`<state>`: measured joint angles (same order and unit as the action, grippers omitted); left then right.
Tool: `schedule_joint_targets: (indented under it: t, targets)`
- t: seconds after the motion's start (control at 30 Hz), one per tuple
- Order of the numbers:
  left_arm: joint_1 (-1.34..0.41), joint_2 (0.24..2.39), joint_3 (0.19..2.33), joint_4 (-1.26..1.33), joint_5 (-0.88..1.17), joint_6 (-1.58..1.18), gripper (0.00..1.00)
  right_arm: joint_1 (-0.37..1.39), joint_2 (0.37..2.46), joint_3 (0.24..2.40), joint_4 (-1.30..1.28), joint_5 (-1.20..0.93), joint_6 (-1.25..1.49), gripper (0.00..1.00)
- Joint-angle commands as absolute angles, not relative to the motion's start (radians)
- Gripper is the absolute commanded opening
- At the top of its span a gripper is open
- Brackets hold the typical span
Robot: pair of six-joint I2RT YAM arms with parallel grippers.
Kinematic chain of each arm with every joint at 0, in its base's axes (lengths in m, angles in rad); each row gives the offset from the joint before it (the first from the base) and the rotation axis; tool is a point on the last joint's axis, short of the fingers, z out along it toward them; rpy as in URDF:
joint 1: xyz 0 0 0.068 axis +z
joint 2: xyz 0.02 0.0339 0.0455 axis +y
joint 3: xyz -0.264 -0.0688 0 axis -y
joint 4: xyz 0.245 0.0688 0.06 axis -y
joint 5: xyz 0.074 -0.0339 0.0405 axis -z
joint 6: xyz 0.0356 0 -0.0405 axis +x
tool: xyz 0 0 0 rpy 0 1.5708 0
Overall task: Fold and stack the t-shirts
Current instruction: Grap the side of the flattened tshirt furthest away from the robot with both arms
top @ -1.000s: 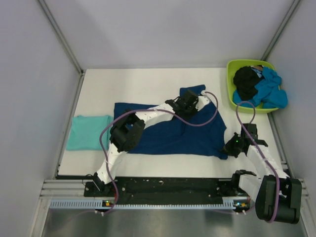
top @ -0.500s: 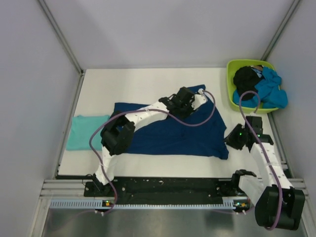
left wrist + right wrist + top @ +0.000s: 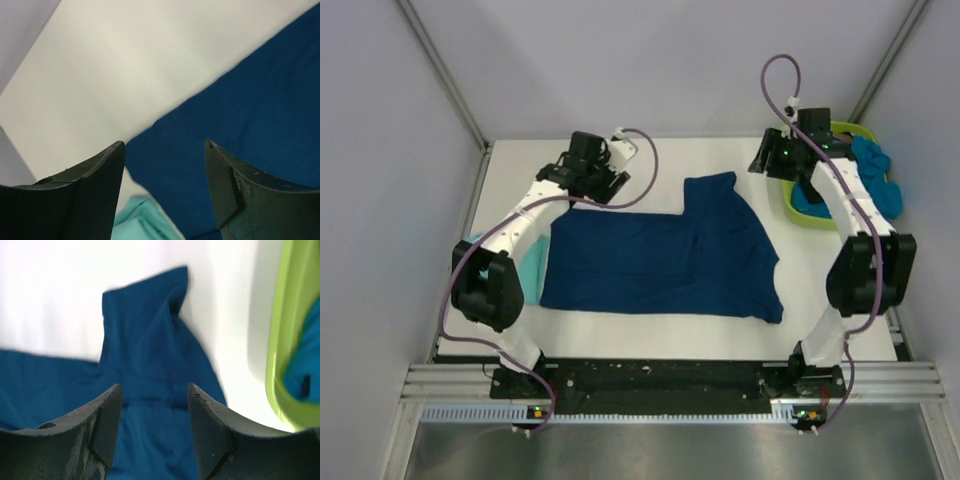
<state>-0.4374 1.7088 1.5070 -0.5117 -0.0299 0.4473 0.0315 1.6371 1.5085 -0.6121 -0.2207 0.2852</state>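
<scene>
A dark navy t-shirt [image 3: 660, 262] lies spread flat on the white table, one sleeve pointing to the back. It also shows in the left wrist view [image 3: 260, 100] and the right wrist view [image 3: 145, 365]. A folded light teal t-shirt [image 3: 532, 268] lies at its left edge, partly behind my left arm, and shows in the left wrist view [image 3: 145, 220]. My left gripper [image 3: 582, 175] hovers open and empty above the table's back left. My right gripper [image 3: 772, 158] hovers open and empty at the back right, beside the tub. A bright blue t-shirt [image 3: 880, 188] lies in the tub.
The lime-green tub [image 3: 790, 195] stands at the back right corner, its rim showing in the right wrist view [image 3: 290, 315]. My right arm crosses over it and hides most of its contents. Grey walls close in the table on three sides.
Both arms have lifted off the navy shirt and swung to the back, the left from the shirt's middle to the back left, the right from the front right corner to the tub.
</scene>
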Motion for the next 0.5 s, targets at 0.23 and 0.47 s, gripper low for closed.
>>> schedule_joint_targets:
  t: [0.23, 0.47]
  targets:
    - [-0.098, 2.026, 1.86, -0.832, 0.179, 0.719, 0.69, 0.074, 2.313, 2.127, -0.618, -0.236, 0.348, 0.59]
    - [-0.063, 2.21, 1.962, -0.896, 0.12, 0.799, 0.72, 0.081, 2.52, 2.278, -0.641, -0.219, 0.402, 0.58]
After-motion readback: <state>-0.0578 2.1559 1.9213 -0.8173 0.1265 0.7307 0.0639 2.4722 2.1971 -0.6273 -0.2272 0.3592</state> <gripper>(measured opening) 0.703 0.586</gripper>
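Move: The blue t-shirt's far right corner lies about 17 cm ahead of the right hand, 4 cm to its left and 20 cm below; the green basket stands some 12 cm ahead and 27 cm to that hand's right. The shirt's far left corner is roughly 6 cm ahead of the left hand, 18 cm to its left and 19 cm down, with the folded teal shirt about 15 cm back and 30 cm left of that hand. The blue shirt's two far corners are approached from above, fingers staying open. The right hand swoops forward and down about equally, some 15 cm each, towards the right corner, its fingers tipping about 10 degrees further down. The left hand swings left some 15 cm, sinking and reaching forward as well, towards the left corner, its fingers tipping down too; neither touches cloth yet. ##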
